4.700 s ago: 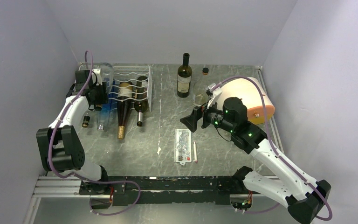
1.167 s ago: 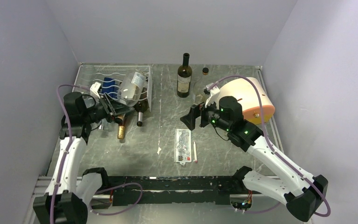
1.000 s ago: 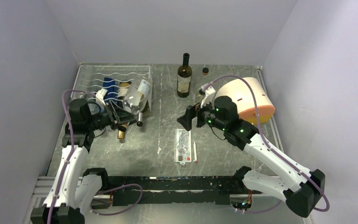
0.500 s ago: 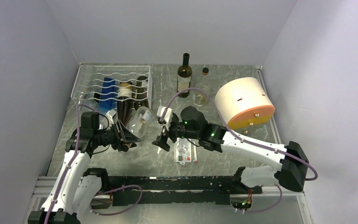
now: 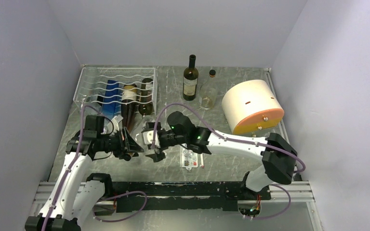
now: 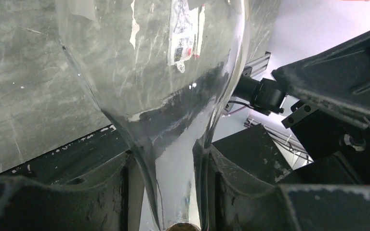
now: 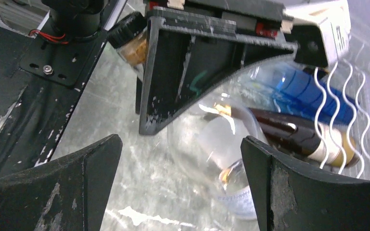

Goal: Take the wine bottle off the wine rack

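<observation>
My left gripper (image 5: 134,144) is shut on the neck of a clear glass wine bottle (image 6: 159,62) and holds it lying sideways above the table, in front of the wine rack (image 5: 118,70). In the left wrist view its fingers (image 6: 101,192) clamp the neck on both sides. My right gripper (image 5: 151,140) is open, with its jaws wide but still short of the clear bottle (image 7: 212,139) and not touching it. The white wire rack also shows in the right wrist view (image 7: 351,101). It holds a blue bottle (image 5: 111,92) and two dark bottles (image 5: 130,96).
A dark wine bottle (image 5: 190,77) stands upright at the back, with a small clear bottle (image 5: 208,94) beside it. A cream and orange cylinder (image 5: 253,106) lies at the right. A printed card (image 5: 189,153) and a white stick (image 5: 201,157) lie under the right arm.
My left gripper has pulled the clear bottle out of the rack and toward the near edge. My right arm has swung left and brought its open jaws close to the bottle.
</observation>
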Motion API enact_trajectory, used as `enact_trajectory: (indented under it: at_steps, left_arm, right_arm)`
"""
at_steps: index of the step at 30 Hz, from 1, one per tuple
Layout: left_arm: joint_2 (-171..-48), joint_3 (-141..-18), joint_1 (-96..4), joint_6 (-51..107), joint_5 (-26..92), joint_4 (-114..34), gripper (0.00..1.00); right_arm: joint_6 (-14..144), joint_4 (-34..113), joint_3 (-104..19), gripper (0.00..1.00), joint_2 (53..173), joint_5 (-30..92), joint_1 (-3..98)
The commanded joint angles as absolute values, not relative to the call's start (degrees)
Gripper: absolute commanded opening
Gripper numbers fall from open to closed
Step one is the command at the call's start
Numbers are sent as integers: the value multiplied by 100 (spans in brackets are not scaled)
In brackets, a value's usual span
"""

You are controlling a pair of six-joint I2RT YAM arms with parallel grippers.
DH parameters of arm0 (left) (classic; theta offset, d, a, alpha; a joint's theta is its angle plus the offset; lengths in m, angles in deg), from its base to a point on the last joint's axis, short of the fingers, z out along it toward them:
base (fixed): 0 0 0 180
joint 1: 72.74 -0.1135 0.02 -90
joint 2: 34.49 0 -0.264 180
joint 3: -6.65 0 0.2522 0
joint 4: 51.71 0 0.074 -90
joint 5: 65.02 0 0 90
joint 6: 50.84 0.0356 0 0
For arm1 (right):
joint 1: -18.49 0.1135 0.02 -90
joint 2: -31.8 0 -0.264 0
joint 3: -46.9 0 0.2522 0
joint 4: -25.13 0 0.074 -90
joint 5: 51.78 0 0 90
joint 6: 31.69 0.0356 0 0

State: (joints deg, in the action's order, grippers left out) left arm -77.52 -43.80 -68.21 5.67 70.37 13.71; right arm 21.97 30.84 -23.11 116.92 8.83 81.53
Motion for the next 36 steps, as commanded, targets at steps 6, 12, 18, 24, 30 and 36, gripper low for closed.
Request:
enact_trajectory:
  at_steps: [6,12,18,24,30,36]
  left_arm:
    - [-7849,-4979,-6285,819,7187,828,7]
    - [-8086,-5169,-5654,575,6722,530,8]
    - [-8272,-5151,-5111,322,6343,192,13]
    - [-8426,-5301,-4829,404,5990,274,22]
    - [-8246,-5330,-4810,279,6292,-225,43]
    - [-8256,-5137,-4797,260,6490,-524,50]
  right_arm:
    - [1346,2638,-2729,100,12197,1076,8495]
    - [1447,2379,-2481,98,12260,1148,8528]
    - [1950,1577,-1826,93,12279,1204,8531]
    - [2241,1196,-1599,88,12412,1185,8530]
    - [2477,806,-1520,75,12549,1267,8530]
    - [2828,86,-1333,68,12621,1269,8526]
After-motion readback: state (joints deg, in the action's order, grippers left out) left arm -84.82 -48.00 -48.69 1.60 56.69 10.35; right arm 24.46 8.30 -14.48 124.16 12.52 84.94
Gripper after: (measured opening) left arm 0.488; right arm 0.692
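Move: The clear bottle, its neck already in the left fingers, has its middle about 5 cm ahead of the wide-open right hand, 2 cm to its left and 4 cm lower. From the right hand the wine rack stands some 23 cm ahead, 12 cm left and 9 cm lower, and the flat white packet lies roughly 16 cm right, 2 cm back and 18 cm below. The left hand is taking the bottle to the right gripper, about 5 cm to its right, 1 cm ahead and 3 cm above. The left hand keeps the bottle's neck pinched and carries it some 3 cm right towards the right gripper, sinking a little and turning about 10 degrees clockwise, its grip only just beginning to ease at the very end. The right hand first slides about 3 cm left to the bottle, then sinks some 4 cm beside the left hand and closes its wide-open fingers by nearly a third around the clear bottle, ready to take it over. ##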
